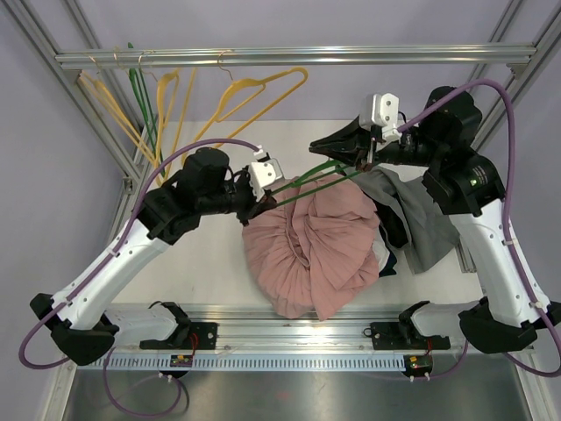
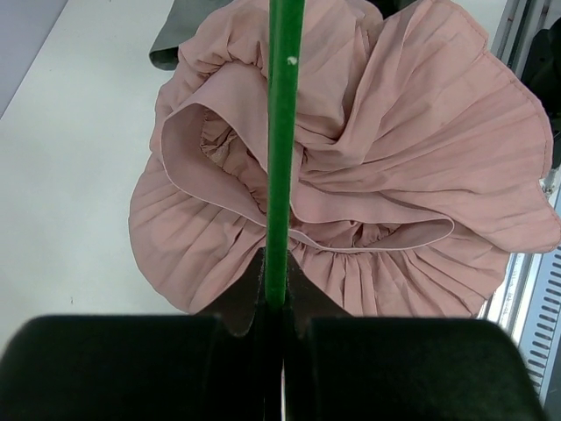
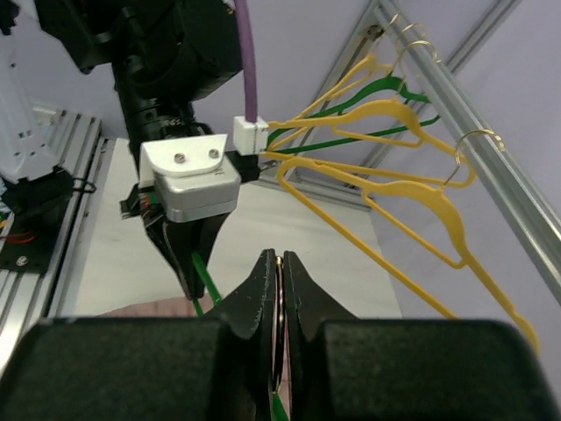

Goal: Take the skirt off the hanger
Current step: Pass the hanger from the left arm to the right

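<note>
The pink pleated skirt (image 1: pixel 311 250) (image 2: pixel 394 149) is heaped on the white table under the green hanger (image 1: pixel 307 180) (image 2: pixel 282 132). I cannot tell whether any part of it still hangs on the hanger. My left gripper (image 1: pixel 261 198) (image 2: pixel 276 263) is shut on one green hanger arm, above the skirt's left edge. My right gripper (image 1: pixel 320 146) (image 3: pixel 277 256) is shut on the hanger's thin metal hook (image 3: pixel 278 298). In the right wrist view the left gripper (image 3: pixel 188 263) shows with the green arm (image 3: pixel 206 285) in it.
A grey garment (image 1: pixel 421 219) and a dark one (image 1: pixel 390 224) lie right of the skirt. Several yellow hangers (image 1: pixel 254 92) (image 3: pixel 386 189) and a green one (image 1: pixel 140 96) hang from the metal rail (image 1: pixel 289 57) at the back. Frame posts stand at both sides.
</note>
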Controlling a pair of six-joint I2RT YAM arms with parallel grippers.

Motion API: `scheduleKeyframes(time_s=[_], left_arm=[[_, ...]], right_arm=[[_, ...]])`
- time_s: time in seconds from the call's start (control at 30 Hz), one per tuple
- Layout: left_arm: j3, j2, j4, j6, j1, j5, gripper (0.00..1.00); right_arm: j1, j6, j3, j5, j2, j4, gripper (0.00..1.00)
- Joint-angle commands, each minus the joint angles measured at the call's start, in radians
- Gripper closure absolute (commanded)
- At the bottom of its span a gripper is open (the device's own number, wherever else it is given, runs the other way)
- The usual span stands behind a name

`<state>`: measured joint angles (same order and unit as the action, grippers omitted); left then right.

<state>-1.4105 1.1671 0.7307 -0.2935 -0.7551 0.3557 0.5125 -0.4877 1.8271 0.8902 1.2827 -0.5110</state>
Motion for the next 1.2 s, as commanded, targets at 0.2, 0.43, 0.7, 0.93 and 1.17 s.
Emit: scheduleKeyframes(time_s=[0.2, 0.43, 0.7, 0.93, 1.17], left_arm=[[-0.034, -0.026, 0.074, -0.199, 0.079, 0.201, 1.0], [-0.033, -0.03, 0.118, -0.262, 0.097, 0.192, 1.0], [-0.025, -0.058, 0.096, -0.233, 0.097, 0.186, 1.0], [-0.036, -0.106, 0.133, -0.269, 0.097, 0.166, 1.0], [-0.045, -0.159, 0.214, -0.354, 0.097, 0.121, 1.0]], right_arm=[[0.006, -0.308, 0.381, 0.334, 0.188, -0.55, 1.0], [0.006, -0.307, 0.364, 0.305, 0.199, -0.569, 0.74], [0.003, -0.205, 0.314, 0.093, 0.099, -0.366, 0.14], [-0.042, -0.36, 0.331, 0.038, 0.069, -0.567, 0.11], [-0.055, -0.627, 0.284, -0.026, 0.06, -0.898, 0.13]])
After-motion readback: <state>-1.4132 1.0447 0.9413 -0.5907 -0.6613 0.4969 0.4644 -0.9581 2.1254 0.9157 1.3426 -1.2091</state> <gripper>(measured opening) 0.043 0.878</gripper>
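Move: The free end of the green hanger is roughly 9 cm to the right of the right hand, 3 cm back and 6 cm below it. The pink skirt lies on the table almost straight beneath this hand, some 45 cm down and about 2 cm back; the grey skirt is about 25 cm to the hand's right, 7 cm ahead and just as low. From the left hand, the free end is 17 cm to the right, level fore and aft, and about 13 cm higher. Back and down about 3 cm goes the right hand, swinging counter-clockwise with the hanger's hook still pinched; then its fingers open wide off the hook. It rises briefly, draws right some 5 cm, then sinks around the hanger's free end, fingertips dipping, swing mostly undone. The left hand keeps its pinch on the other end and shifts left 4–5 cm and back 3, turning slightly clockwise. ##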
